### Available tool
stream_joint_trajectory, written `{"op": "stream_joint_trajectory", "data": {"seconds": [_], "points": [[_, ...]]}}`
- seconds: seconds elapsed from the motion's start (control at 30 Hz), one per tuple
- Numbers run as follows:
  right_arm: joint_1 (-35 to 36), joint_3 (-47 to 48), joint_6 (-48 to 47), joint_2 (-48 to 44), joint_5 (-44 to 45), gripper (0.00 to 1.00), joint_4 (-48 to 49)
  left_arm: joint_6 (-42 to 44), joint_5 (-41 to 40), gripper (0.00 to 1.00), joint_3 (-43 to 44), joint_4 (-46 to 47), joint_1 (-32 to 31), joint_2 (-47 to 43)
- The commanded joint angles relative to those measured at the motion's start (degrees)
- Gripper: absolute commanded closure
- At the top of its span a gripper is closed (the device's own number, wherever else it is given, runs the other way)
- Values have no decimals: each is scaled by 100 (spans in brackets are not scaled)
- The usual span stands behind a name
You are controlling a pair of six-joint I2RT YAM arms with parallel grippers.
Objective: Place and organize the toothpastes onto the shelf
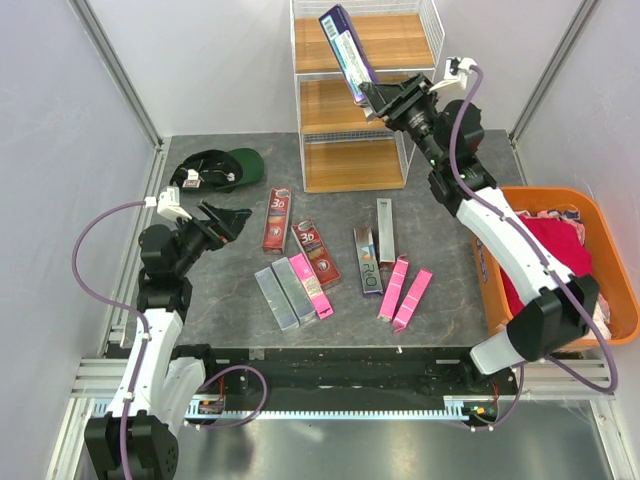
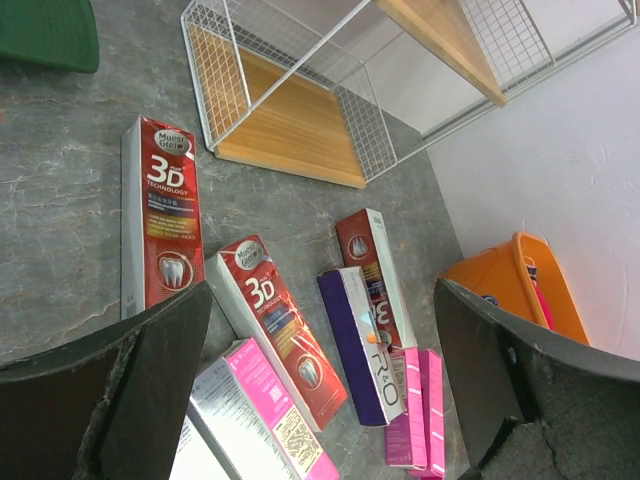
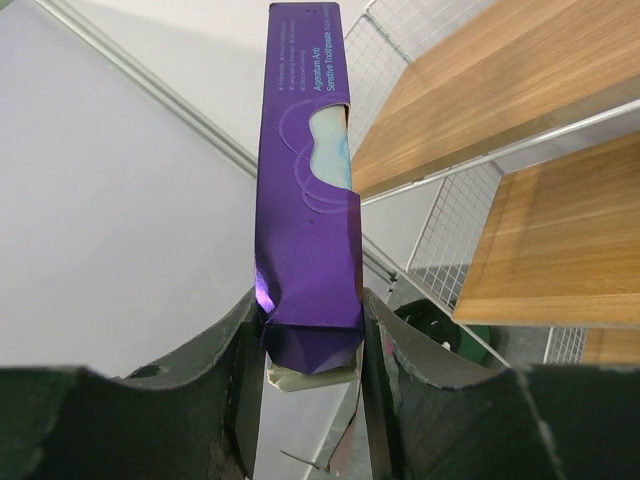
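My right gripper (image 1: 372,98) (image 3: 305,330) is shut on the lower end of a purple toothpaste carton (image 1: 347,45) (image 3: 305,170). It holds the carton raised and tilted in front of the upper boards of the white wire shelf (image 1: 400,42) (image 3: 520,80). On the table lie several more toothpastes: three dark red "3D" cartons (image 1: 277,218) (image 2: 160,215), silver-grey ones (image 1: 275,296), pink ones (image 1: 412,299) (image 2: 425,400) and a purple one (image 1: 367,260) (image 2: 355,345). My left gripper (image 1: 232,222) (image 2: 322,298) hovers open above them, left of the red cartons, holding nothing.
A green cap (image 1: 222,168) (image 2: 45,30) lies at the table's far left. An orange basket (image 1: 600,330) (image 2: 510,280) with red and pink cloth stands at the right edge. White walls and a metal frame enclose the table.
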Motion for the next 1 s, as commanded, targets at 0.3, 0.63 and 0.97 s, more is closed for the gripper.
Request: {"op": "stream_joint_trajectory", "data": {"seconds": [0.3, 0.63, 0.97], "points": [[48, 1063, 1398, 1133, 550, 66, 1116, 212, 20, 1, -137, 76, 18, -94], [461, 2046, 1609, 1907, 1147, 63, 897, 150, 55, 1, -242, 102, 10, -156], [690, 2934, 1724, 2521, 1709, 53, 440, 80, 108, 1, -321, 93, 10, -261]]}}
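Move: The right hand holds the purple toothpaste box in front of the rack; the middle of the top shelf lies about 20 cm ahead of it, level with it sideways and some 6 cm lower. The middle shelf is also about 20 cm ahead and straight in line, roughly 23 cm below the hand. From the left hand the top shelf's middle is about 33 cm ahead, 28 cm to the right and 17 cm higher. Forward and then more to the left, the right hand carries the purple toothpaste box in towards the left part of the top shelf, about 9 cm ahead and 7 cm left in all. It dips a couple of centimetres early on and climbs back, while the wrist rolls its left side up by nearly 20 degrees; the fingers keep their grip on the box's near end. ##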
